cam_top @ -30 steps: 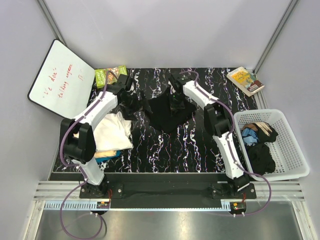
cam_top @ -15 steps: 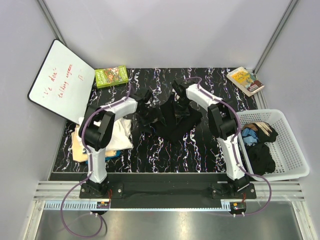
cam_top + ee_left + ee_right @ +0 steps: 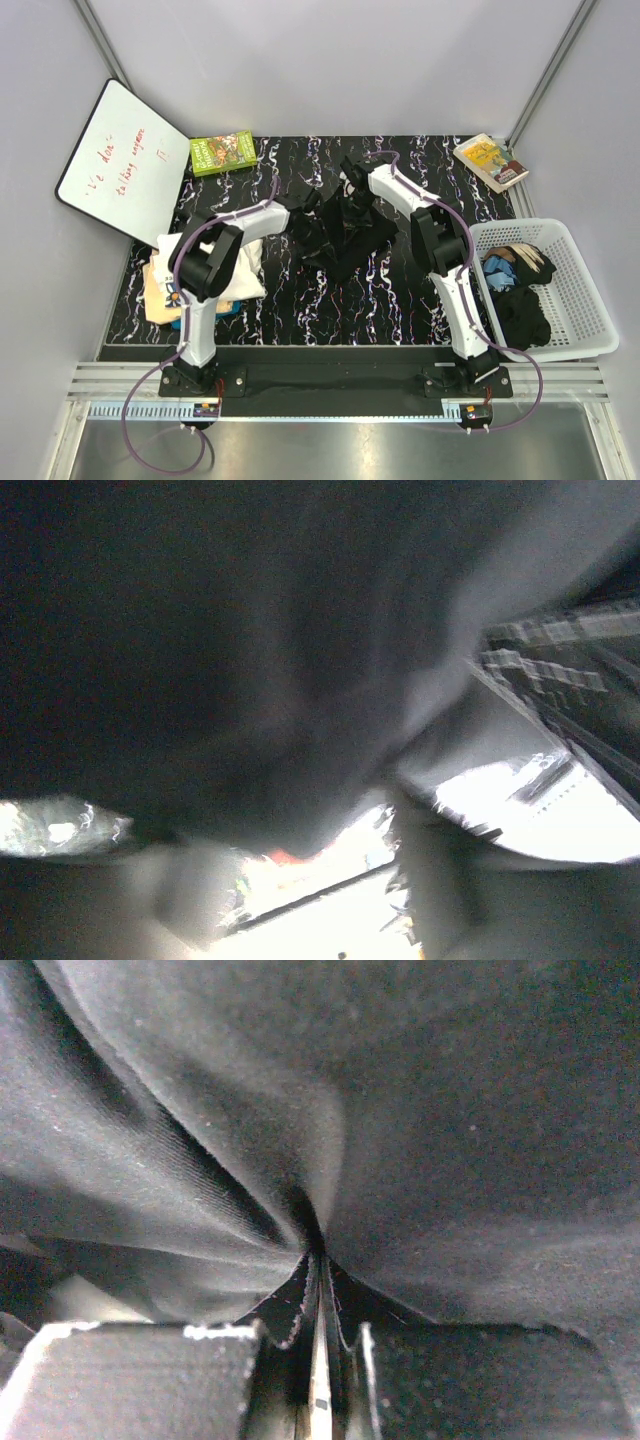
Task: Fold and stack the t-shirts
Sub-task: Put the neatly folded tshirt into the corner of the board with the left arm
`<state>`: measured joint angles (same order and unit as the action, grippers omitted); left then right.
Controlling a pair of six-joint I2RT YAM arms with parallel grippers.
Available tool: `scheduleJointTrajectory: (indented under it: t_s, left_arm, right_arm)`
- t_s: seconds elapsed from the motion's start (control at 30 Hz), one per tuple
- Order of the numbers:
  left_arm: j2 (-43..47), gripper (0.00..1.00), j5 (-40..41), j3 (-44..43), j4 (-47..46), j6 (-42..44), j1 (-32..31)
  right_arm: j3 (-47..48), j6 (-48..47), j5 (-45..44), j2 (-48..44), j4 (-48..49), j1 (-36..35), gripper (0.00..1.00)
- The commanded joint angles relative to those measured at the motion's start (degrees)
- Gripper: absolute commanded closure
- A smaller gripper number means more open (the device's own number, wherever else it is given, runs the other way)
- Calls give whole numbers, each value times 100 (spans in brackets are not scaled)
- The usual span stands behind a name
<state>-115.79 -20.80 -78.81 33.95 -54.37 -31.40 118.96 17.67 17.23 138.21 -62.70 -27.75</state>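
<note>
A plain black t-shirt (image 3: 358,240) lies bunched in the middle of the marbled table. My right gripper (image 3: 352,200) is at its far edge, and in the right wrist view the gripper (image 3: 318,1255) is shut on a pinched fold of the black t-shirt (image 3: 450,1110). My left gripper (image 3: 305,228) is at the shirt's left edge. In the blurred left wrist view that gripper (image 3: 310,830) has its fingers apart, with black cloth (image 3: 200,630) hanging over the gap. Folded t-shirts, a white one on top (image 3: 222,262), are stacked at the left.
A white slatted basket (image 3: 592,300) at the right holds black and blue clothes (image 3: 520,300). A whiteboard (image 3: 120,160) leans at the far left beside a green book (image 3: 222,152). Another book (image 3: 490,160) lies at the far right corner.
My left arm has swung right from beside the stack to the black shirt's left edge. The shirt has bunched up a little. My right gripper keeps its hold.
</note>
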Motion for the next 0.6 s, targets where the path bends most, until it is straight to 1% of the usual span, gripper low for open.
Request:
scheduleJointTrajectory:
  t_s: [0.0,0.03,0.1,0.13,0.17,0.2,0.23,0.3,0.33,0.37,0.43,0.47,0.53,0.57]
  left_arm:
    - [-628,89,357,-179,171,49,-68]
    - [-647,100,470,-240,260,101,-60]
    - [-595,100,602,-390,479,321,-33]
    - [-533,100,760,-425,559,391,-24]
    - [-454,100,822,-477,612,531,10]
    - [-297,100,901,-504,725,594,28]
    - [-208,100,989,-539,796,742,72]
    - [2,100,1103,-714,1085,927,107]
    - [73,100,1191,-793,1209,1154,134]
    - [126,100,1244,-994,1532,1270,151]
    - [275,100,1385,-1302,1859,1620,195]
    - [372,100,1455,-1400,2191,1709,222]
    - [486,100,1587,-1628,2483,1972,291]
    - [609,100,1657,-1699,2780,2026,318]
  right_arm:
    - [146,9,236,-180,73,-38,91]
    - [137,-9,254,-233,73,-29,89]
    - [110,-53,175,-435,73,-38,84]
    - [102,-71,123,-522,73,-38,77]
    - [93,-123,35,-732,82,-38,73]
    - [84,-150,-27,-847,73,-38,65]
    - [75,-193,-97,-1075,65,-38,51]
    - [66,-264,-369,-1305,73,-29,40]
    - [66,-308,-466,-1427,73,-29,34]
    - [58,-352,-702,-1646,82,-29,25]
    - [57,-422,-931,-1910,108,-12,19]
    - [49,-431,-1124,-1982,100,-11,15]
    - [31,-449,-1266,-2122,126,32,12]
    - [14,-457,-1284,-2140,117,41,12]
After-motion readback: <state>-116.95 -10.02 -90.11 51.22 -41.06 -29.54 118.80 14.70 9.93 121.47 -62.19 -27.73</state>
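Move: The black t-shirt bundle lies between the hands on the table: its middle is about 7 cm to the left hand's right and 4 cm farther out, practically level with it in height. The white shirts sit some 26 cm to the left hand's left and 5 cm back; the green book is about 22 cm left and 23 cm ahead. From the right hand, the black t-shirt's middle is roughly 3 cm back and straight in line, with the yellow book about 29 cm right and 14 cm ahead. The left fingers, already closing, shut on the near-left edge of the black t-shirt and pinch it, dipping a centimetre, then drawing it about 5 cm left and starting to lift as the wrist swings the fingers some 15 degrees nearer vertical. The right hand holds its pinch at first, then opens, lets go and climbs roughly 12 cm off the t-shirt, fingertips tipping forward. ##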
